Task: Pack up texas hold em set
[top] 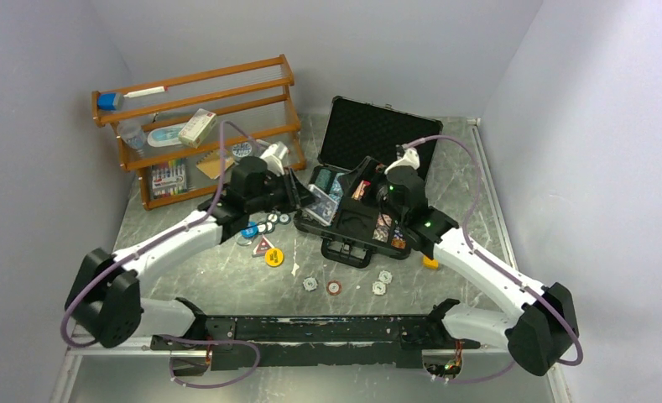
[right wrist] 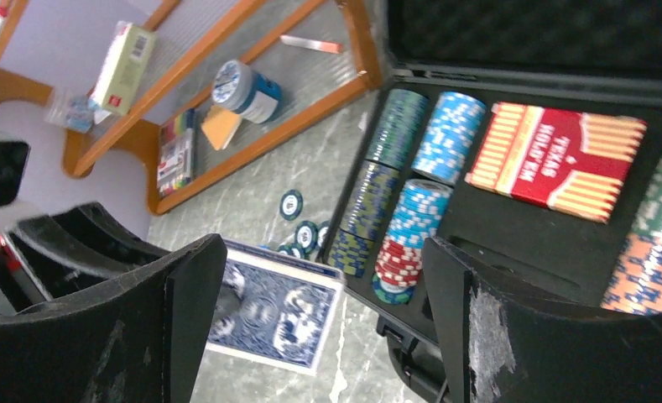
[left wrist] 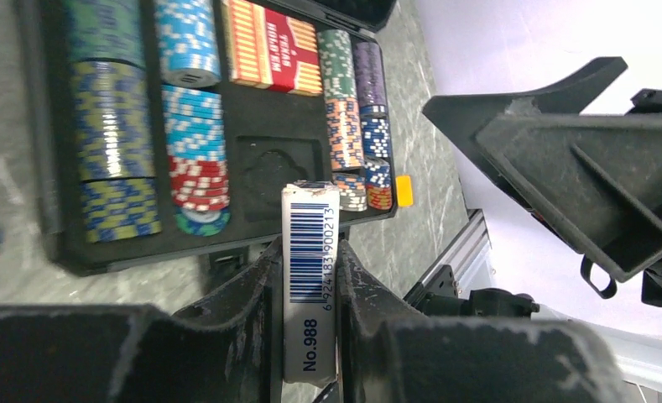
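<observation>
The black case (top: pixel 354 243) lies open mid-table, its foam-lined lid (top: pixel 377 130) propped up behind. Rows of striped chips (left wrist: pixel 109 126) fill its slots, and a red card deck (right wrist: pixel 558 159) lies among them. My left gripper (left wrist: pixel 309 248) is shut on a blue-backed card deck (left wrist: pixel 310 277), held edge-on at the case's left side; the same blue deck (right wrist: pixel 277 311) shows in the right wrist view. My right gripper (right wrist: pixel 323 252) hangs open over the case with nothing between its fingers. Loose chips (top: pixel 333 287) and button tokens (top: pixel 274 257) lie on the table.
An orange wooden rack (top: pixel 193 126) with assorted items stands at the back left. A small orange cube (top: pixel 430 261) sits by the case's right front corner. More loose chips (top: pixel 268 222) lie left of the case, under the left arm.
</observation>
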`<control>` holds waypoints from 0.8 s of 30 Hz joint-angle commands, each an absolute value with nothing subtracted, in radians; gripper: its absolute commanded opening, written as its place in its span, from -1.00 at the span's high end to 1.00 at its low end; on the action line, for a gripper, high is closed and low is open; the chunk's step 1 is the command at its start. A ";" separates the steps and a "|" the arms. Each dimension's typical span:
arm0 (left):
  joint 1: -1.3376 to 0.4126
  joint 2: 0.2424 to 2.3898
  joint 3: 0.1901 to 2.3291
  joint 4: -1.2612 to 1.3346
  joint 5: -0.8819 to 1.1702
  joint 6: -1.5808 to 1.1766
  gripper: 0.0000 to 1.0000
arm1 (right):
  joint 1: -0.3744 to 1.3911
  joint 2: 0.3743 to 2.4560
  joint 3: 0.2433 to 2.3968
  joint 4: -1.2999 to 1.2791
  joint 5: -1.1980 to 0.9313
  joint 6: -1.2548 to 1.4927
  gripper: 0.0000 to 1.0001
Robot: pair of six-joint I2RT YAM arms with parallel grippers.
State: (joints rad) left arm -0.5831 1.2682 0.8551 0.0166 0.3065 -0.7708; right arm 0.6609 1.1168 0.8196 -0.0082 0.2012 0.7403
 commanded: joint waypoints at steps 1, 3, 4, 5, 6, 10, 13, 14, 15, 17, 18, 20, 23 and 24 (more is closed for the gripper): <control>-0.684 1.356 0.865 0.276 0.211 -0.848 0.86 | 0.575 1.090 0.795 -0.093 0.148 0.862 -0.82; -0.720 1.420 0.877 0.335 0.169 -0.865 0.86 | 0.528 1.071 0.777 -0.089 0.123 0.868 -0.81; -0.732 1.455 0.887 0.358 0.156 -0.869 0.86 | 0.510 1.063 0.770 -0.091 0.120 0.870 -0.81; -0.739 1.487 0.893 0.384 0.149 -0.873 0.86 | 0.499 1.052 0.764 -0.094 0.120 0.867 -0.80; -0.744 1.516 0.897 0.406 0.147 -0.877 0.86 | 0.475 1.042 0.760 -0.096 0.120 0.860 -0.80; -0.756 1.596 0.909 0.466 0.130 -0.882 0.86 | 0.440 1.011 0.752 -0.109 0.135 0.824 -0.80; -0.755 1.666 0.934 0.495 0.180 -0.887 0.86 | 0.435 1.002 0.748 -0.112 0.155 0.794 -0.79; -0.756 1.686 0.937 0.514 0.195 -0.893 0.86 | 0.433 1.002 0.748 -0.117 0.165 0.789 -0.80; -0.755 1.703 0.942 0.526 0.205 -0.897 0.86 | 0.433 1.004 0.746 -0.121 0.173 0.785 -0.79; -0.756 1.733 0.957 0.533 0.222 -0.899 0.86 | 0.431 1.006 0.744 -0.125 0.177 0.779 -0.79; -0.755 1.743 0.965 0.535 0.226 -0.899 0.86 | 0.431 1.006 0.743 -0.127 0.179 0.777 -0.79; -0.756 1.758 0.970 0.547 0.217 -0.901 0.86 | 0.430 1.009 0.735 -0.116 0.177 0.768 -0.80; -0.756 1.776 0.983 0.530 0.206 -0.910 0.86 | 0.428 1.027 0.723 -0.107 0.186 0.761 -0.80; -0.757 1.781 0.988 0.523 0.217 -0.914 0.86 | 0.426 1.036 0.721 -0.106 0.188 0.760 -0.79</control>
State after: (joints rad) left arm -0.7509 1.7702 0.9371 0.4469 0.1917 -0.8970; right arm 0.4381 1.0164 0.7410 -0.1116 0.1589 0.7826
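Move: The left hand holds the blue-backed card deck; the empty slot in the chip case lies about 12 cm to its right, 2 cm ahead and 16 cm below. The red Texas Hold'em pack is about 10 cm ahead and 14 cm right, the blue-and-red chip row 7 cm ahead and 6 cm right, the orange-and-green chip row 4 cm ahead and 20 cm right. From the empty right hand, the slot is some 4 cm back, 1 cm right and 19 cm below. To the right and down, the left hand carries the gripped deck about 10 cm across and 9 cm lower, over the blue-and-red chips towards the empty slot, easing forward a little late on and slowing at the end. The right hand, open and empty, clears the way by shifting some 8 cm right above the case, turning about 10 degrees clockwise. ##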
